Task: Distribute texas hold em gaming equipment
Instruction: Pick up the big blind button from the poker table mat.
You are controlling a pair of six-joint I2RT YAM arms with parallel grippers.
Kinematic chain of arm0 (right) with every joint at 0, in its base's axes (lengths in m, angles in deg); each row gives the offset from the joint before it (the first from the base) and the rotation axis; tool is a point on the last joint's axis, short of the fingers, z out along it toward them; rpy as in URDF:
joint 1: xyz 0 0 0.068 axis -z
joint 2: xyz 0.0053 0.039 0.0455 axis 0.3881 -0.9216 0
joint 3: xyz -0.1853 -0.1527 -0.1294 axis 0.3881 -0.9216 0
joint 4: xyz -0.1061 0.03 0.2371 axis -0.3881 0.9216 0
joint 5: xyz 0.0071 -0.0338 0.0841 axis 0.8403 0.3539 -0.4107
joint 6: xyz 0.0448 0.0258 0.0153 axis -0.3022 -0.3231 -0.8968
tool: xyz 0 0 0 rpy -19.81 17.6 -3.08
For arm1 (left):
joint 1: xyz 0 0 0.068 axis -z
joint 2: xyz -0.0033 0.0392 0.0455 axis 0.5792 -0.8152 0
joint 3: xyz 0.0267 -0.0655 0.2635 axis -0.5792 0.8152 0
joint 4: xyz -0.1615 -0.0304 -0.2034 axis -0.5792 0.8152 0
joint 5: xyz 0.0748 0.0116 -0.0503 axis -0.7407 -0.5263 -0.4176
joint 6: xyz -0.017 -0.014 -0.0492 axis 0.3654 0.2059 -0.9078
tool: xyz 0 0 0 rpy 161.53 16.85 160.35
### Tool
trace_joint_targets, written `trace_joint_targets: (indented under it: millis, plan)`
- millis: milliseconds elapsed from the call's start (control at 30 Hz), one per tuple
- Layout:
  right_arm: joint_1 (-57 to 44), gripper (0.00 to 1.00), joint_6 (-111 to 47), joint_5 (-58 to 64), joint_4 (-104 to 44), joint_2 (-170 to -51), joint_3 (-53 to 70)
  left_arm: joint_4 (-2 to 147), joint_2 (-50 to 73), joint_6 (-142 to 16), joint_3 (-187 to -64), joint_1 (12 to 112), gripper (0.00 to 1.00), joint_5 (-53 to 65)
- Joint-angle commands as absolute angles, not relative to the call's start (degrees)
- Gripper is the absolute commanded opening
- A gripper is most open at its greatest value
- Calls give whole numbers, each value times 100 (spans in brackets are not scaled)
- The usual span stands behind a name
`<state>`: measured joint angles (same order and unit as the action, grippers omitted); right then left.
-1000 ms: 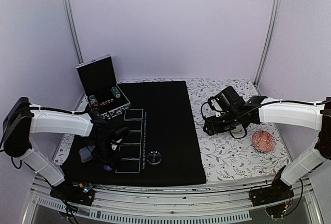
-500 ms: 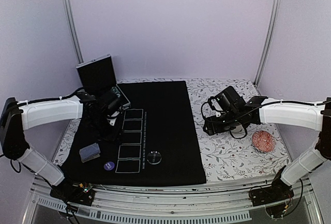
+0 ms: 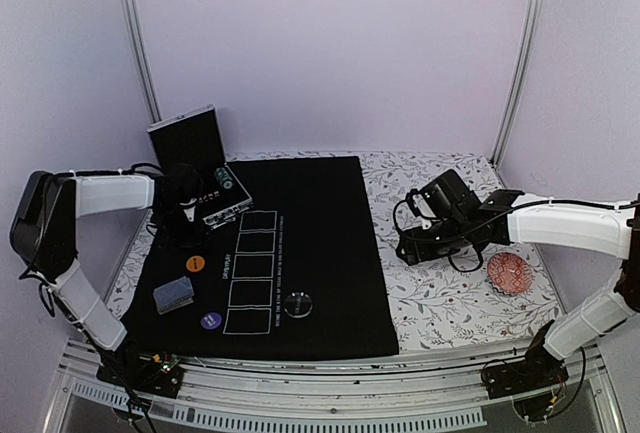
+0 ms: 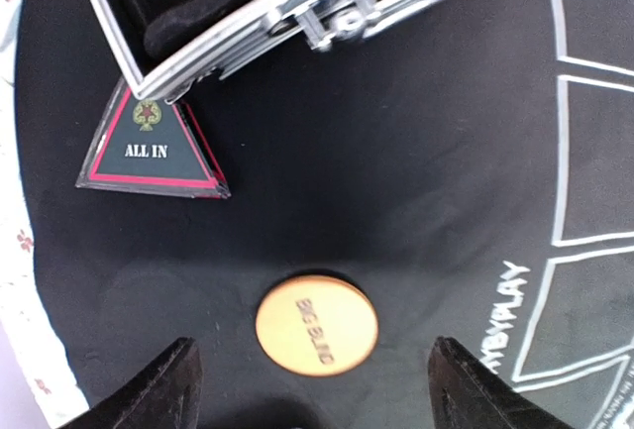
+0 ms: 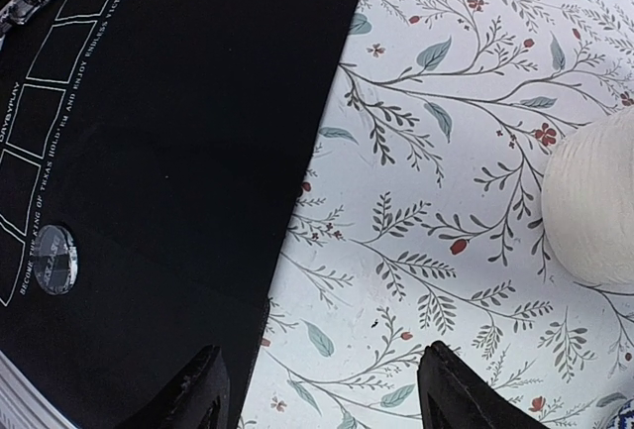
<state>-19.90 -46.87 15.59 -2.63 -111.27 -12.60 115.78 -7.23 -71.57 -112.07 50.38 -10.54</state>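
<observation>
My left gripper (image 4: 315, 389) is open above the black mat (image 3: 310, 213), beside the open metal case (image 3: 200, 168). An orange "BIG BLIND" disc (image 4: 317, 322) lies flat on the mat just ahead of its fingertips, untouched. The red "ALL IN" triangle marker (image 4: 152, 147) lies by the case's corner. In the top view the orange disc (image 3: 196, 263), a deck of cards (image 3: 173, 295) and a purple disc lie on the mat's near left, and a clear disc lies right of the card outlines. Striped chips (image 3: 212, 193) sit in the case. My right gripper (image 5: 322, 394) hangs open and empty at the mat's right edge.
A cream cup (image 5: 594, 201) stands on the floral cloth (image 3: 450, 293) right of my right gripper. A small reddish patterned dish (image 3: 508, 273) sits near the right edge. White card outlines (image 3: 250, 273) are printed on the mat. Frame posts stand at the back corners.
My left gripper has moved from the mat's near left back toward the case and opened wider. The orange disc now shows on the mat. The right arm has barely moved.
</observation>
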Motion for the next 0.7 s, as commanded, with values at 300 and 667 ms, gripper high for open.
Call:
trace_joint_targets:
  millis: [300,667]
  plan:
    - [-1987,67,-4651,1523,-398,-11007,-1389,11304,-1339,-6778,-10989,4812,71,-640]
    - [-1991,68,-4642,1524,-392,-10944,-1380,11270,-1463,-6703,-10887,4836,50,-53]
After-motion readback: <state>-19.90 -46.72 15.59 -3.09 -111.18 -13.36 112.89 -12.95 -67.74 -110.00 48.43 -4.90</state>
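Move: The left hand hovers open over the big blind button, which lies about 4 cm below it and 1 cm back. From this hand the all-in triangle is some 6 cm ahead and 5 cm left, the card box about 9 cm back and 4 cm left, and the middle of the open chip case around 17 cm ahead and 4 cm right. From the idle right hand the button lies roughly 39 cm left, 3 cm ahead and 10 cm below. Both left fingers come to bear on opposite edges of the big blind button and begin pinching it. To get there the open hand sinks about 4 cm, nearly straight down onto the mat and easing back only a centimetre or so, the wrist tilting some 5 degrees; the fingers narrow on the way down and close further once low. ##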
